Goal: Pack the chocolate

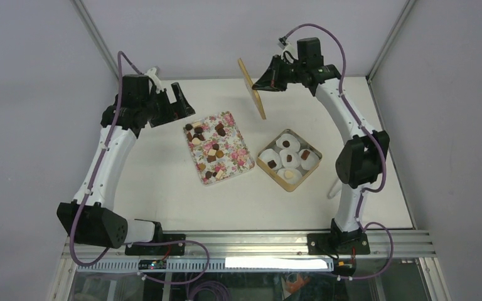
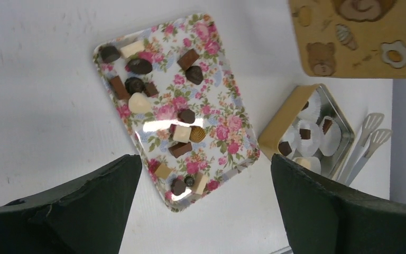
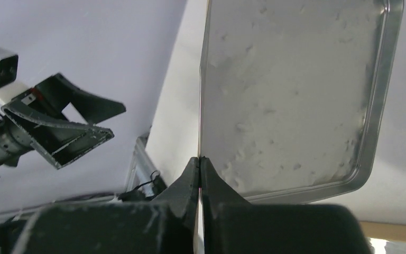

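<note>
Several pieces of chocolate [image 1: 210, 147] [image 2: 137, 66], dark, tan and cream, lie scattered on the pink floral tray [image 1: 233, 155] [image 2: 219, 108]. To its right stands a gold tin [image 1: 265, 164] [image 2: 284, 127] of white paper cups, some with a piece inside [image 1: 287, 143]. My right gripper [image 1: 260, 83] [image 3: 199, 159] is shut on the edge of the tin's lid [image 1: 252, 88] [image 3: 291, 95] and holds it on edge, up in the air behind the tin. Wide open and holding nothing, my left gripper [image 1: 172, 111] [image 2: 203, 159] hovers over the table at the tray's left.
White tongs [image 2: 367, 140] [image 1: 334, 188] lie on the table right of the tin, near the right arm. The lid's bear-printed top [image 2: 349, 37] fills the upper right of the left wrist view. Walls close the table at the back and both sides.
</note>
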Controlling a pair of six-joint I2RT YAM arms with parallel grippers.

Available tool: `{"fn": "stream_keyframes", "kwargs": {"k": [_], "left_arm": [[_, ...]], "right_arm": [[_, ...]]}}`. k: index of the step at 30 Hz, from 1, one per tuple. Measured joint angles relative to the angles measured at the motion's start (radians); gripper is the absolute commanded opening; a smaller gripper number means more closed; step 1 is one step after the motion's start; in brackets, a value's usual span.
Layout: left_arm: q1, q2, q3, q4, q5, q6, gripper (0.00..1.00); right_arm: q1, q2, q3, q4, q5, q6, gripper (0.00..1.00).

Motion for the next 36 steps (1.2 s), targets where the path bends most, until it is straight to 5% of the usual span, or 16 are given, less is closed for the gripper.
{"fn": "stream_keyframes", "kwargs": {"k": [3, 10, 13, 27, 36], "left_arm": [[0.000, -0.056, -0.024, 0.078, 0.062, 0.051, 0.99], [0.000, -0.343, -0.352, 0.449, 0.290, 0.187, 0.98], [0.005, -0.351, -0.331, 0.505, 0.426, 0.278, 0.95], [0.040, -0.177, 0.087, 0.108, 0.827, 0.722, 0.99], [0.039, -0.101, 0.137, -0.022, 1.048, 0.763, 0.99]], "right_arm": [[0.013, -0.023, -0.065, 0.075, -0.112, 0.042, 0.00], [0.028, -0.105, -0.139, 0.149, -0.301, 0.157, 0.00], [0.045, -0.183, -0.192, 0.195, -0.383, 0.189, 0.00], [0.086, -0.596, -0.454, 0.101, -0.602, 0.029, 0.00], [0.086, -0.650, -0.503, -0.013, -0.645, -0.041, 0.00]]}}
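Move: My right hand already holds the metal lid in the air. The open box that the lid belongs to lies about 15 cm back, 11 cm to the right and 26 below this hand, and the flowered chocolate tray some 10 cm back, 12 left and 27 below. From my empty left hand, the lid is roughly 10 cm ahead, 22 to the right and at about its height; the box is about 5 cm back, 37 right and 22 below. I swing the pinched lid back about 28 cm with my right hand while lifting it some 11, turning the wrist counter-clockwise about 40 degrees and rolling its left side up. Meanwhile my left hand, still wide open, rises about 14 cm, draws back 10 and goes 9 to the right, its fingers lifting and swinging clockwise some 65 degrees to face the lid's free end. ##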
